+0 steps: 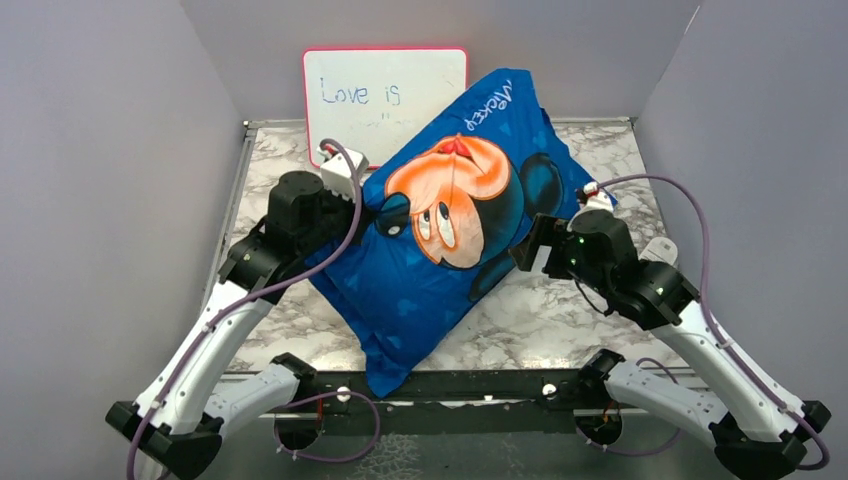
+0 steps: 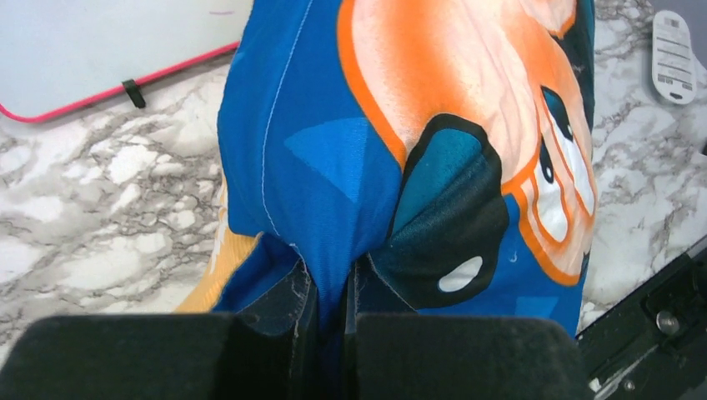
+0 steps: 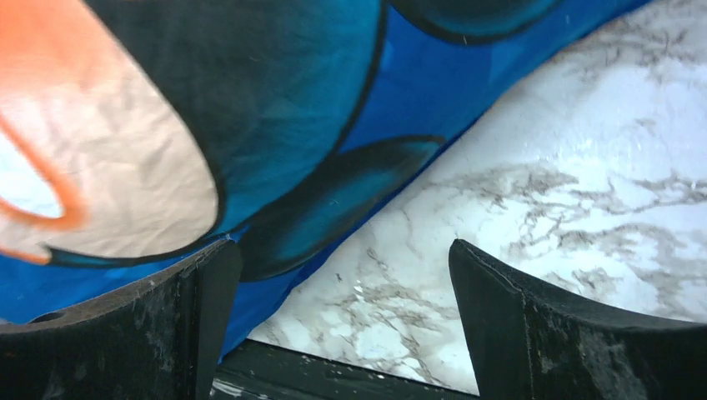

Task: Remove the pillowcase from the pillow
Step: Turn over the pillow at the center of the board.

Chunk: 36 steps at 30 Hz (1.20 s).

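Note:
The pillowcase (image 1: 450, 240), blue with an orange cartoon face, lies diagonally across the marble table, plump and filled; the pillow inside it is hidden. My left gripper (image 2: 329, 287) is shut on a pinched fold of blue fabric at the pillowcase's left edge (image 2: 325, 208), where a strip of yellow-orange cloth (image 2: 218, 271) peeks out. At the pillowcase's right edge (image 3: 333, 125) my right gripper (image 3: 343, 275) stands open, its left finger (image 3: 204, 292) against the blue cloth and its right finger (image 3: 500, 292) over bare marble.
A pink-framed whiteboard (image 1: 385, 95) reading "Love is" leans on the back wall. A small white slotted oblong object (image 2: 672, 54) lies on the marble at the right. Grey walls close in on both sides, and a black rail (image 1: 480, 385) runs along the near edge.

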Tool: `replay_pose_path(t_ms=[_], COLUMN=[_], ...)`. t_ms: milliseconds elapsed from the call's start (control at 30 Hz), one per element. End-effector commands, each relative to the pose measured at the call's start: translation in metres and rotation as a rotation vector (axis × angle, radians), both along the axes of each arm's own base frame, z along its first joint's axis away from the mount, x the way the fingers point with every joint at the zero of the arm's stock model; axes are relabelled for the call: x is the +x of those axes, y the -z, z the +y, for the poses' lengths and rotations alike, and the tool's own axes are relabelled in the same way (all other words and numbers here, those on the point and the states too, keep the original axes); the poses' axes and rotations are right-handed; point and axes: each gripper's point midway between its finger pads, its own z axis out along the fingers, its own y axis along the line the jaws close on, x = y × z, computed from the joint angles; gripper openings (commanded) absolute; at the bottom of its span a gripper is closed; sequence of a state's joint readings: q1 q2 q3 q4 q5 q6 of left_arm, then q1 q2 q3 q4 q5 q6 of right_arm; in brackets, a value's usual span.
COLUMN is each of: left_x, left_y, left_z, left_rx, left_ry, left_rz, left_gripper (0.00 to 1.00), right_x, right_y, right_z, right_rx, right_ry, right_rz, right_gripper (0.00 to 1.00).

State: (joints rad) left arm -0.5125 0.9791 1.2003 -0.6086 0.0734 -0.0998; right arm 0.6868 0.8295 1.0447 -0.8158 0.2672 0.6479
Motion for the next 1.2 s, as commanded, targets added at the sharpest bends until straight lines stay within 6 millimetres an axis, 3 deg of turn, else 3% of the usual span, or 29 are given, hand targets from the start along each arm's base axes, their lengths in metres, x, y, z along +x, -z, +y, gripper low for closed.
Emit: replay_pose_path(t_ms=[0, 133, 267, 367, 433, 533, 600, 667, 733, 767, 833, 900, 1000, 1167], left_x=[-0.012, -0.023, -0.032, -0.041, -0.049, -0.065, -0.077, -0.087, -0.091, -0.09, -0.087, -0.087, -0.098, -0.1], left_y=[-0.074, -0.072, -0.084, -0.104, -0.121, -0.157, -0.175, -0.176, -0.153, -0.132, -0.082, -0.038, -0.001, 0.022], left_z=[-0.001, -0.006, -0.018, -0.036, -0.051, -0.068, -0.073, -0.071, -0.067, -0.063, -0.052, -0.041, -0.036, -0.03], left_rx=[-0.183, -0.221, -0.256, -0.304, -0.333, -0.382, -0.401, -0.392, -0.35, -0.321, -0.267, -0.235, -0.253, -0.222], left_ry=[0.03, 0.068, 0.145, 0.248, 0.347, 0.493, 0.571, 0.608, 0.605, 0.575, 0.492, 0.412, 0.377, 0.361], left_rz=[-0.271, -0.247, -0.239, -0.206, -0.185, -0.19, -0.205, -0.215, -0.189, -0.153, -0.054, 0.028, 0.115, 0.128], left_gripper=[0.0, 0.0, 0.0, 0.0, 0.0, 0.0, 0.0, 0.0, 0.0, 0.0, 0.0, 0.0, 0.0, 0.0], right_x=[-0.008, -0.011, -0.016, -0.007, 0.009, 0.025, 0.026, 0.015, 0.011, 0.011, 0.021, 0.026, 0.025, 0.021], right_y=[0.036, 0.073, 0.103, 0.11, 0.107, 0.077, 0.05, 0.039, 0.051, 0.068, 0.105, 0.123, 0.107, 0.044], right_z=[-0.004, 0.022, 0.088, 0.125, 0.142, 0.175, 0.2, 0.212, 0.208, 0.197, 0.157, 0.109, 0.057, 0.013], right_rx=[-0.021, 0.02, 0.156, 0.245, 0.265, 0.361, 0.475, 0.525, 0.496, 0.438, 0.234, 0.055, -0.102, -0.147], right_ry=[0.034, -0.038, -0.292, -0.394, -0.414, -0.522, -0.649, -0.761, -0.756, -0.693, -0.458, -0.257, -0.11, -0.003], right_rz=[0.093, 0.204, 0.32, 0.364, 0.353, 0.284, 0.227, 0.242, 0.28, 0.325, 0.371, 0.375, 0.3, 0.128], right_gripper=[1.0, 1.0, 1.0, 0.98, 0.98, 0.98, 1.0, 1.0, 0.99, 0.99, 0.99, 1.0, 1.0, 1.0])
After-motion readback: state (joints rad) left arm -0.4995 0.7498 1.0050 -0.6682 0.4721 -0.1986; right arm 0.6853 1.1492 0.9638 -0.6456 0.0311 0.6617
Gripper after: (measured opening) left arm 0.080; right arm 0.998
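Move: My left hand already pinches the pillowcase along the pillow's left side; the pillow's middle is about 16 cm to its right, level with it fore and aft, some 18 cm below. The whiteboard stands some 25 cm ahead, 2 cm right and 22 cm below. From my open right hand the pillow's middle is roughly 15 cm left, 5 cm ahead and 13 cm below; the pillow's right edge passes about 3 cm left and 3 cm back, 15 cm below. Keeping my pinch on the cloth, I draw my left hand back a little, lift it roughly 12 cm, then sweep it back and down, turning it some 20 degrees clockwise; it ends 10 cm nearer my base. Meanwhile my right hand, fingers open, dips 15 cm and drives left in under the pillow's right flank, then withdraws right and rises, staying lower and 6 cm left of its start. ##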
